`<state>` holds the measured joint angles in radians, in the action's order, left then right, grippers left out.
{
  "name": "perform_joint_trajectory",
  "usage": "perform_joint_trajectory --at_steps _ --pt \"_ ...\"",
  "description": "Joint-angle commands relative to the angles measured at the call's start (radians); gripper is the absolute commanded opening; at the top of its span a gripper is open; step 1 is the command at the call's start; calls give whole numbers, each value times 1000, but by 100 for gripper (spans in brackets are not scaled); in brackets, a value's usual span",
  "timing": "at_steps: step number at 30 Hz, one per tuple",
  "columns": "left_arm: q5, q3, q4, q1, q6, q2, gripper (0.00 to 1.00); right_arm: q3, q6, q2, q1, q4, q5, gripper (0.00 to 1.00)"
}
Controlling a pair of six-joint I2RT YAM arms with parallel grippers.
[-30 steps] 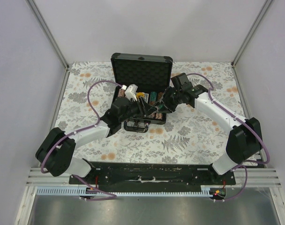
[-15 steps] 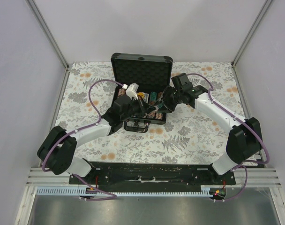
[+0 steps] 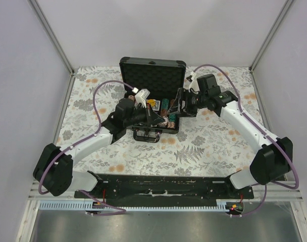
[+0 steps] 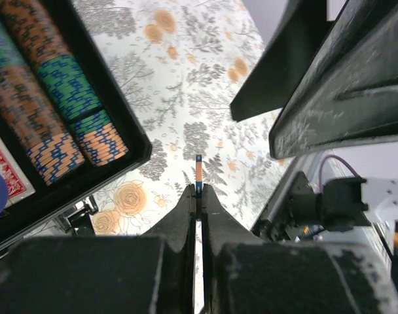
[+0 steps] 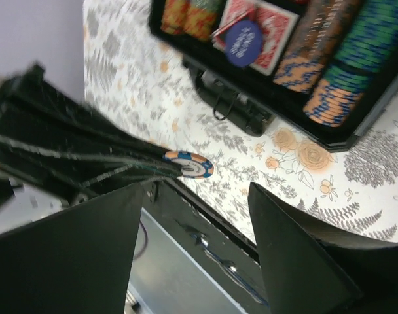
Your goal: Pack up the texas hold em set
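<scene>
The black case (image 3: 152,75) of the texas hold em set stands open at mid-table, lid up. Rows of striped poker chips (image 4: 68,98) and a red card deck (image 5: 271,26) lie inside, with a blue round button (image 5: 243,40) on the deck. My left gripper (image 4: 198,193) is shut on one orange-and-blue chip (image 4: 198,171), held edge-on above the tablecloth just off the case's near right corner. In the right wrist view that same chip (image 5: 189,164) sticks out from the left gripper's fingers (image 5: 120,170). My right gripper (image 5: 198,190) is open beside it, holding nothing.
The case's handle and latches (image 5: 232,108) face the near edge. A flowered cloth (image 3: 204,146) covers the table. Grey walls and metal posts (image 3: 52,40) close in the sides and back. The arm bases sit on a black rail (image 3: 163,186) at the near edge.
My left gripper has shut on the chip and risen slightly. My right gripper has opened and drawn back to the right.
</scene>
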<state>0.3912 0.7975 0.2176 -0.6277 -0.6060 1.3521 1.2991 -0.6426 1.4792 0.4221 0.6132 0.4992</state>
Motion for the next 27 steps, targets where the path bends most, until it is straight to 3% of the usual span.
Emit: perform_joint_trajectory --at_steps 1,5,8,12,16,24,27 --pt "269 74 -30 49 68 -57 2 -18 317 -42 4 -33 287 70" --pt "415 114 -32 59 35 -59 2 -55 282 -65 10 -154 401 54" --pt "454 127 -20 59 14 -60 2 -96 233 -97 17 -259 435 49" --pt "489 135 19 62 -21 -64 2 -115 233 -114 17 -276 467 41" --pt "502 137 43 72 -43 -67 2 -127 215 -128 15 -279 515 21" --pt "512 124 58 95 -52 -70 2 -139 208 -135 15 -282 598 25" --pt "514 126 60 97 -54 -73 2 -139 210 -134 15 -282 596 16"
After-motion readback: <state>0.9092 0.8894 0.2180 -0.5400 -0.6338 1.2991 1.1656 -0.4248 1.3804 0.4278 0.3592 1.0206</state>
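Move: The left fingers already pinch the poker chip in their tips. From the open right hand, the chip lies about 4 cm to the left, 3 cm back and 3 cm lower. The case handle is roughly 9 cm left, 4 cm ahead and 14 cm below the left hand. The right-hand chip stacks are some 15 cm ahead of the left hand, 2 cm right and 15 cm below. Up and back, away from the case, the left hand carries the pinched chip some 8 cm higher, swinging clockwise. The right hand follows it back, up and a little left, turning about 30 degrees counter-clockwise as its fingers level out and narrow to a small gap, their tips coming either side of the chip's free edge. ##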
